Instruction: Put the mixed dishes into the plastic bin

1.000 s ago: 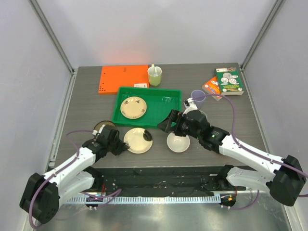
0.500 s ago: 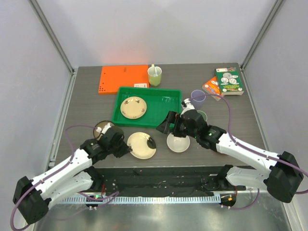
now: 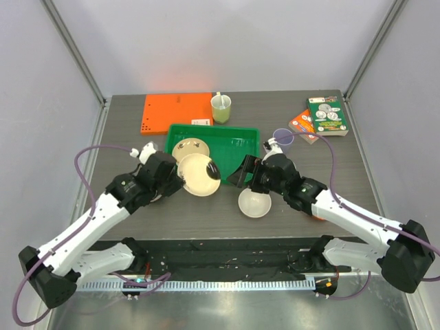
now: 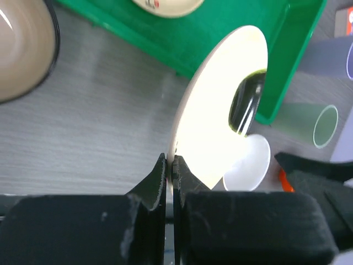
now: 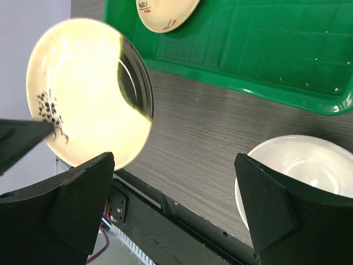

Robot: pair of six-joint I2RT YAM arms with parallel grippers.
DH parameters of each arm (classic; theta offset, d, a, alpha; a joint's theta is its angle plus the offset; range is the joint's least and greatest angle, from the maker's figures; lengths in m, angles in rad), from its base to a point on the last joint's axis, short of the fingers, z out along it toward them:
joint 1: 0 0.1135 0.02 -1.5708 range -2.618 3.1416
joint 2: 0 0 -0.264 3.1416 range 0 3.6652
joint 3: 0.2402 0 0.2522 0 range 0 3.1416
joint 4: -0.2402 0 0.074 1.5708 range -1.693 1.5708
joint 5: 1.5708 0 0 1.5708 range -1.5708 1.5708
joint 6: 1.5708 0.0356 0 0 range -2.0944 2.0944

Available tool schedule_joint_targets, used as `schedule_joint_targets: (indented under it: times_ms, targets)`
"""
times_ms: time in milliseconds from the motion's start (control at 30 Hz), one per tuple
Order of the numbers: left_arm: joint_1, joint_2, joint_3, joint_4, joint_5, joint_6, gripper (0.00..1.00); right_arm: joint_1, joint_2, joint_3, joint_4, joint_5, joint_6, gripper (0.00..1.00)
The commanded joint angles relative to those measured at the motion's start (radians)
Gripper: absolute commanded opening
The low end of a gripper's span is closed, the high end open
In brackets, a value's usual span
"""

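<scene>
My left gripper (image 3: pixel 180 180) (image 4: pixel 170 163) is shut on the rim of a cream plate (image 3: pixel 199 175) (image 4: pixel 220 127) (image 5: pixel 88 88). It holds the plate tilted in the air at the near edge of the green bin (image 3: pixel 227 141) (image 4: pixel 220 33) (image 5: pixel 248 49). A second cream plate (image 3: pixel 190 146) (image 5: pixel 165 11) lies in the bin's left part. My right gripper (image 3: pixel 239 175) (image 5: pixel 174 160) is open and empty above the table, beside the white bowl (image 3: pixel 255 203) (image 5: pixel 300 171). The brown bowl (image 4: pixel 22 44) sits left of the bin. The lavender cup (image 3: pixel 282 137) and the sage-green cup (image 4: pixel 309 124) stand right of it. The orange-red bowl is mostly hidden under my right arm.
A flat orange board (image 3: pixel 177 112) lies behind the bin at the left. A yellow-green cup with a spoon (image 3: pixel 221 108) stands behind the bin. A green box (image 3: pixel 326 115) and an orange packet (image 3: pixel 302 124) lie at the back right.
My left gripper has lifted the cream plate off the table's front and carried it back toward the bin, now tilted. My right gripper has stayed in place.
</scene>
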State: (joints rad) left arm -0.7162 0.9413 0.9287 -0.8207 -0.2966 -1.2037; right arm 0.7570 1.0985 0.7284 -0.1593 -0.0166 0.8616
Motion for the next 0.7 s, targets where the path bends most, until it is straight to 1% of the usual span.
schedule_joint_targets:
  times_ms: [0,67,100,133,200,233,267,333,367,433,467,533,567,667]
  targets:
    - [0.084,0.108,0.12,0.008,-0.105,0.116,0.0,-0.007,-0.048,0.008,0.014,0.012,-0.016,0.96]
    - [0.142,0.163,0.15,0.04,-0.078,0.13,0.0,-0.016,-0.058,0.002,0.01,0.012,-0.015,0.97]
    - [0.171,0.18,0.154,0.11,-0.056,0.144,0.0,-0.019,-0.06,0.002,0.009,0.012,-0.012,0.96]
    - [0.231,0.2,0.162,0.141,-0.043,0.167,0.0,-0.022,-0.066,0.002,0.003,0.01,-0.013,0.96]
    - [0.285,0.295,0.217,0.175,-0.013,0.191,0.0,-0.036,-0.083,0.006,-0.008,0.009,-0.019,0.97]
    - [0.326,0.336,0.279,0.17,-0.004,0.222,0.0,-0.042,-0.088,0.009,-0.022,0.007,-0.025,0.97]
    - [0.348,0.423,0.313,0.167,0.014,0.24,0.0,-0.047,-0.092,0.015,-0.029,0.007,-0.03,0.97]
    - [0.382,0.499,0.407,0.153,0.059,0.283,0.0,-0.064,-0.104,0.022,-0.054,0.007,-0.045,0.97]
    - [0.385,0.563,0.432,0.152,0.069,0.292,0.0,-0.07,-0.109,0.023,-0.062,0.006,-0.05,0.97]
    - [0.389,0.617,0.491,0.153,0.086,0.314,0.0,-0.087,-0.124,0.02,-0.074,0.004,-0.053,0.97]
    - [0.391,0.658,0.507,0.15,0.091,0.317,0.0,-0.09,-0.129,0.017,-0.074,0.004,-0.053,0.97]
    - [0.391,0.694,0.53,0.15,0.103,0.32,0.0,-0.097,-0.137,0.014,-0.077,0.003,-0.052,0.97]
    - [0.391,0.723,0.533,0.152,0.106,0.319,0.0,-0.1,-0.14,0.013,-0.08,0.0,-0.05,0.97]
    - [0.389,0.74,0.507,0.161,0.103,0.313,0.0,-0.108,-0.147,0.012,-0.088,-0.003,-0.05,0.97]
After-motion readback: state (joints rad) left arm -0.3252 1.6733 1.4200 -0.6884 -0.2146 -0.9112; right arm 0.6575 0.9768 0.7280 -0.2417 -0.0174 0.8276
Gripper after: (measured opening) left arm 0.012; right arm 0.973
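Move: Ahead of the left hand, which already holds a plate by its edge, the plate lying in the green bin is about 22 cm out, some 2 cm to the right and 16 cm lower. The bin's middle lies level with that plate, about 9 cm to its right; the brown bowl stands about 7 cm ahead of the hand and 15 cm to its left. From the right hand, the plate in the bin is about 16 cm ahead and 22 cm to the left. Swinging the held plate forward over the near wall of the bin, the left hand travels about 19 cm, nearly level and drifting a little left, then slows and begins to sink, about 3 cm down, above the plate in the bin. Its fingers stay shut on the rim as the wrist rolls its left side up some 10 degrees. The open, empty right hand eases about 4 cm right and slightly up, away from that plate. ##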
